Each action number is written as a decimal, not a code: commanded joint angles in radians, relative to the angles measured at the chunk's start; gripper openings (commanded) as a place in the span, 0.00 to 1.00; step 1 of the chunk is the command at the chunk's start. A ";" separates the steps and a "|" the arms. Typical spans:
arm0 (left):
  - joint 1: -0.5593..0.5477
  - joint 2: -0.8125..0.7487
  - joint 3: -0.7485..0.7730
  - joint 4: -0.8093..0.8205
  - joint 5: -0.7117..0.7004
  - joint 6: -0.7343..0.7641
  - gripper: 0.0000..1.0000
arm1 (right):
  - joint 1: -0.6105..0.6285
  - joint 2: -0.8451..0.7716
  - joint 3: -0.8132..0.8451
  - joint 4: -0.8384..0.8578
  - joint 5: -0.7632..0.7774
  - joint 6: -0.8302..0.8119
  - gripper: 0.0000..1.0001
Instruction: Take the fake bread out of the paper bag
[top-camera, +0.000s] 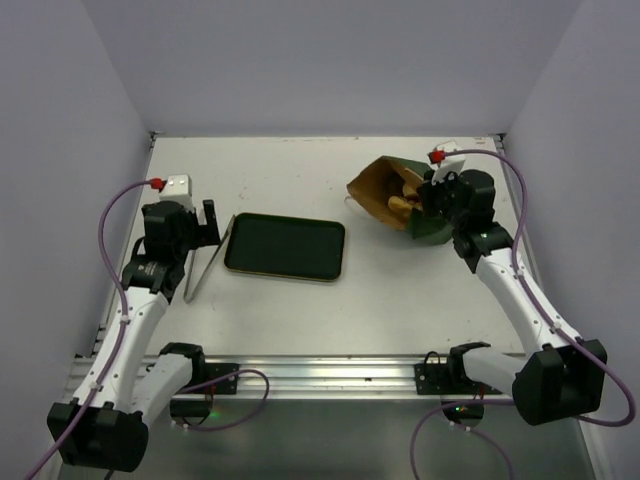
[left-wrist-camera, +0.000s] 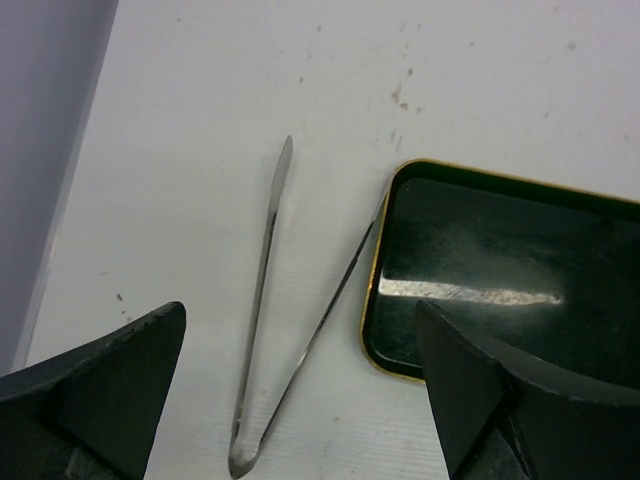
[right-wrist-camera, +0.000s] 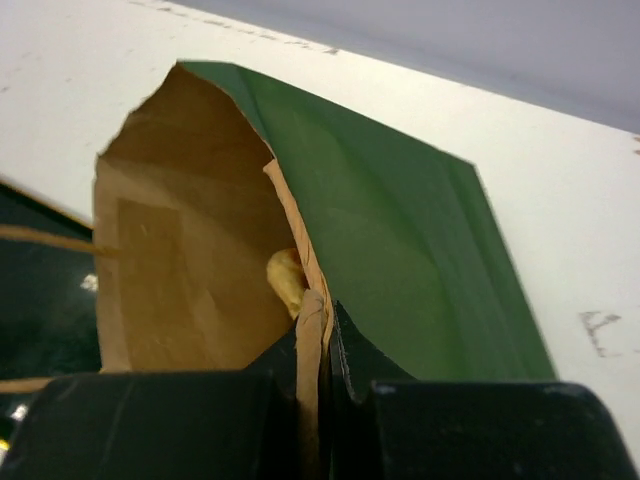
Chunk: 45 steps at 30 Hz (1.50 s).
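The paper bag (top-camera: 385, 186), dark green outside and brown inside, lies tilted at the back right with its mouth open toward the left. Fake bread (top-camera: 403, 203) in tan and yellow shows inside the mouth. My right gripper (top-camera: 432, 200) is shut on the bag's rim. In the right wrist view the bag wall (right-wrist-camera: 400, 260) is pinched between my fingers (right-wrist-camera: 355, 345), and one yellow roll (right-wrist-camera: 285, 280) shows inside. My left gripper (top-camera: 207, 222) is open and empty at the left, above the metal tongs (left-wrist-camera: 268, 330).
A dark rectangular tray (top-camera: 286, 247) with a gold rim lies left of the bag, also in the left wrist view (left-wrist-camera: 520, 290). The tongs (top-camera: 203, 262) lie on the table against its left end. Grey walls close in the table on three sides.
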 joint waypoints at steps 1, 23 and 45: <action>-0.005 0.023 0.012 -0.058 -0.090 0.115 0.99 | 0.031 -0.005 -0.015 -0.013 -0.087 0.056 0.00; 0.026 0.439 0.029 -0.077 0.091 0.350 0.97 | 0.032 -0.051 -0.006 -0.024 -0.107 0.076 0.00; 0.129 0.603 0.052 -0.129 0.139 0.427 0.96 | 0.032 -0.048 -0.004 -0.024 -0.117 0.079 0.00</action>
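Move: The metal tongs lie almost straight below my left hand, some 19 cm down, their middle about 2 cm ahead and 2 cm to its left. The green tray's middle is roughly 16 cm to that hand's right and 3 cm ahead. My right hand already pinches the tipped paper bag's rim; the bread inside is about level ahead, 4 cm left and 8 cm below, and the tray is some 25 cm left and 5 cm back. I sink my wide-open left hand about 17 cm onto the tongs' hinge half, drifting slightly left, while the wrist tips some 40 degrees so the fingers end up pointing steeply down, turned a little clockwise. I keep the bag's rim pinched in my right hand, ease it about 3 cm left and slightly back, then hold it still. ##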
